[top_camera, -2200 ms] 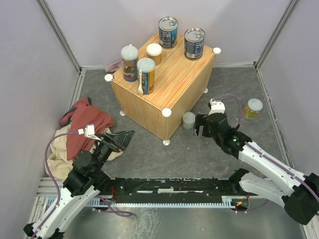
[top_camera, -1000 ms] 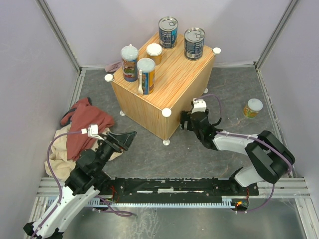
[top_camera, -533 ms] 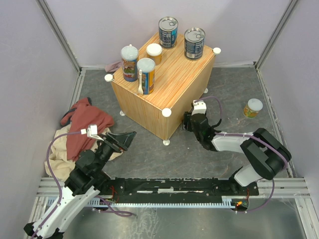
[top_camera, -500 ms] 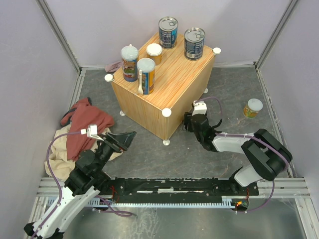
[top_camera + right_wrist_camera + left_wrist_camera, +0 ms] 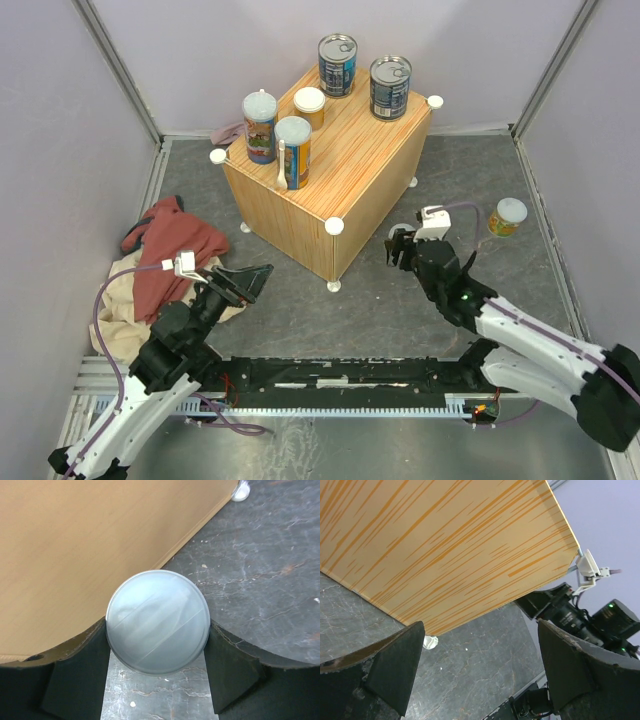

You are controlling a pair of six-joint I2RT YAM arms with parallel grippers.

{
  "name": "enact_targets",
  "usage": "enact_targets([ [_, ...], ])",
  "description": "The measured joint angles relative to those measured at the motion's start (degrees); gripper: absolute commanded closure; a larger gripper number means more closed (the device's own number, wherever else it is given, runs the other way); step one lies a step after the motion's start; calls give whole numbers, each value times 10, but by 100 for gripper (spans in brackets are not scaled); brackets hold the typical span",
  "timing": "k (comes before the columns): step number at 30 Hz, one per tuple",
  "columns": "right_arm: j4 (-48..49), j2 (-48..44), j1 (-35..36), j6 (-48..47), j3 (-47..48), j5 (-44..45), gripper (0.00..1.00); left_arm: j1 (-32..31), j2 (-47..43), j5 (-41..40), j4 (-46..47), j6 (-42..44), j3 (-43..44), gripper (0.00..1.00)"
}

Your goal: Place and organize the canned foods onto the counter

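The counter [image 5: 350, 165], a wood-grain cube, carries two blue ring-pull cans [image 5: 337, 63] [image 5: 390, 86], two taller orange/blue cans [image 5: 259, 126] [image 5: 293, 151] and a short pale-lidded can [image 5: 309, 103]. My right gripper [image 5: 400, 250] hangs by the counter's right side, shut on another short can whose pale lid [image 5: 157, 621] fills the space between both fingers in the right wrist view. A third short can [image 5: 507, 215] stands on the floor at the right. My left gripper [image 5: 248, 280] is open and empty, facing the counter's front face [image 5: 445, 545].
A red cloth [image 5: 170, 248] lies over a beige one [image 5: 112, 305] at the left, beside my left arm. A pinkish cloth [image 5: 228, 132] sits behind the counter. White round feet [image 5: 334, 286] stick out under the counter. Lilac walls enclose the grey floor.
My right gripper closed on the short can beside the counter's right face and drew back a little to the right with it. The left arm stayed still.
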Motion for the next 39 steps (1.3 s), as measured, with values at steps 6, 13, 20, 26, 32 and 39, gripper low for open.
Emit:
enact_targets([
  [6,-129,-106,5,-12,42,9,88,0,0,0,-3,0,0,0],
  [13,-235,-128,6,-44,182,6,89,0,0,0,-5,0,0,0],
  [20,-257,-37,6,-88,366,6,89,0,0,1,-5,0,0,0],
  [26,-269,77,6,-108,478,-11,89,0,0,1,-8,0,5,0],
  [32,-279,182,7,-121,584,-30,89,0,0,1,-8,0,8,0],
  [39,-311,272,8,-127,701,-41,89,0,0,2,-9,0,9,0],
])
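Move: The right hand holds the small white-lidded jar over the floor beside the counter. Its free spot on the counter top is about 15 cm ahead, 10 to the left and 12 above. From this hand, the small yellow jar there is some 21 cm ahead and 16 left, the right blue can 26 ahead and 4 left, and the spoon jar 11 ahead and 19 left. From the left hand, the spot is roughly 26 cm ahead, 13 right and 4 higher. The right hand keeps its pinch on the small jar and lifts it by about 27 cm, first easing a couple of centimetres back and to the right beside the counter, then, once high, swinging forward and left by roughly 10 cm each way over the counter's near right edge towards the free spot. On the way the wrist tips the fingers up some 10 degrees and turns slightly counter-clockwise, and the fingers neither open nor tighten. ##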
